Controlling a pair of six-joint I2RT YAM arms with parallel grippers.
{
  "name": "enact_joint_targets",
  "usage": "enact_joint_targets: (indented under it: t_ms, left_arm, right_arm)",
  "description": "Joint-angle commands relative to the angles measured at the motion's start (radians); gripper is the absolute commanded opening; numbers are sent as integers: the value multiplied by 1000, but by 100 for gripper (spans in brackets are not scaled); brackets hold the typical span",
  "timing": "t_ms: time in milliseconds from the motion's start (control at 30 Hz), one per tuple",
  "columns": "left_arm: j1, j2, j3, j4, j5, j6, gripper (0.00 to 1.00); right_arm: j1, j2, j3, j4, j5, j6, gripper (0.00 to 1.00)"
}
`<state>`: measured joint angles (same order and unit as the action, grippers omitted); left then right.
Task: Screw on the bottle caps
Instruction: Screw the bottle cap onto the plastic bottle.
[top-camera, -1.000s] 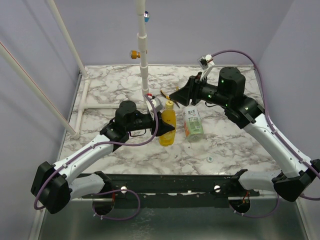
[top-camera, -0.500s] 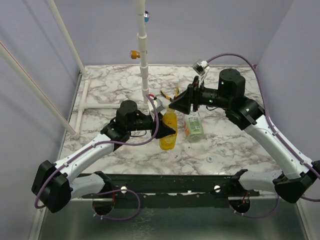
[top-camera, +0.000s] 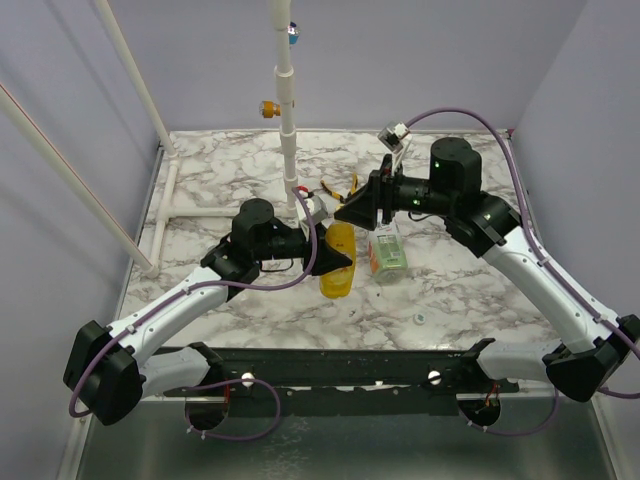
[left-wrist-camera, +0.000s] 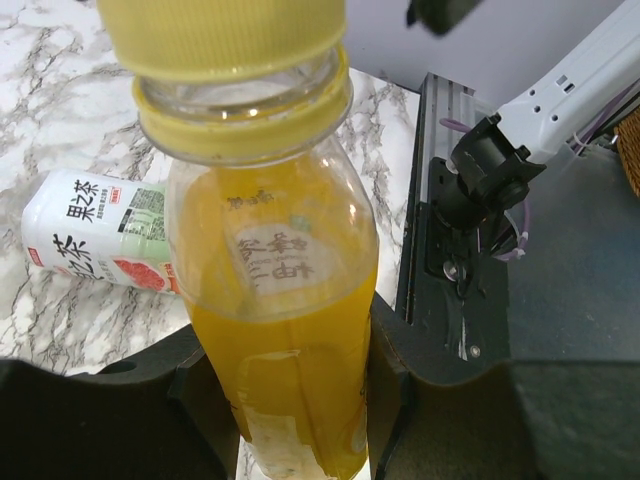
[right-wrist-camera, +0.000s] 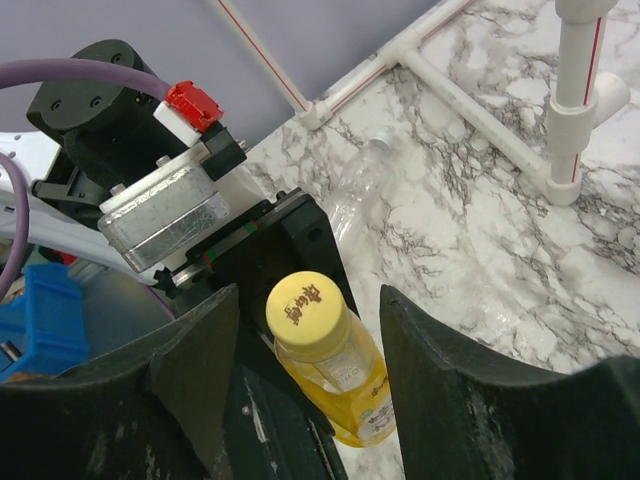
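My left gripper (top-camera: 335, 262) is shut on the yellow bottle (top-camera: 337, 270) and holds it upright above the table; in the left wrist view its fingers (left-wrist-camera: 400, 380) clamp the bottle's (left-wrist-camera: 280, 330) lower body. The yellow cap (right-wrist-camera: 305, 308) sits on the bottle's neck, also seen in the left wrist view (left-wrist-camera: 220, 35). My right gripper (top-camera: 352, 212) is open, its jaws on either side of the cap without touching it (right-wrist-camera: 310, 305). The clear bottle with the green-and-white label (top-camera: 386, 250) lies on its side just right of the yellow bottle (left-wrist-camera: 95, 235). A whitish cap (top-camera: 421, 319) lies near the front right. The blue cap is out of view.
Yellow-handled pliers (top-camera: 340, 190) lie behind the bottles. A white pipe post (top-camera: 287, 110) stands at the back centre, and a white pipe frame (top-camera: 165, 215) runs along the left side. The table's black front rail (top-camera: 330, 365) is near the arm bases.
My right gripper has moved left and down over the yellow bottle's top, so its open jaws now flank the cap. The left gripper keeps its hold on the bottle.
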<state>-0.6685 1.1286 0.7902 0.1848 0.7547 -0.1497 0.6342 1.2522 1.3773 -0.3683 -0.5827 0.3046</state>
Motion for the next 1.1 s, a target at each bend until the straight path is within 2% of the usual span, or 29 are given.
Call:
enact_joint_targets:
  t_ms: [0,100,500,667,800,1067]
  left_arm:
    - [1,5,31,14,34,-1,0]
    - [1,6,32,15,32,1,0]
    - [1,11,32,13,22,2,0]
    - [1,18,42,14,-56,-6,0]
    - [0,34,68,8,-175,-8,0]
    - [-47,64,144,-14,-458,26,0]
  right_arm:
    - [4,7,-17,5,-32,-7,62]
    - [9,8,-19,8,-31,-5,61]
    - [11,6,-30,21,-1,17,43]
    - [26,11,-29,-6,70,16,35]
    - [63,28,-19,-43,200,23,32]
    - [167,102,15,-120,618,82,29]
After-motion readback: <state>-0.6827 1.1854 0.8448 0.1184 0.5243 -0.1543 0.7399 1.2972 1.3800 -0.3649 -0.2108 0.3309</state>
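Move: The bottle's yellow cap stands between the right hand's open fingers, about 1 cm to the left and 1 cm below their midpoint, level fore and aft. From the left hand, which already holds the bottle body, the cap is about 3 cm ahead and some 9 cm up. Well below the right hand lie the green-label bottle, about 11 cm ahead and 11 cm to the right, and the pliers, some 30 cm straight ahead. Close the right fingers on the yellow cap while easing them down about 1 cm, with the left hand holding the bottle almost still. Once the cap is pinched, swing both hands forward together some 4 cm, sinking slightly, and turn the right wrist about 15 degrees clockwise and the left about 10 degrees counter-clockwise to tighten the cap. ##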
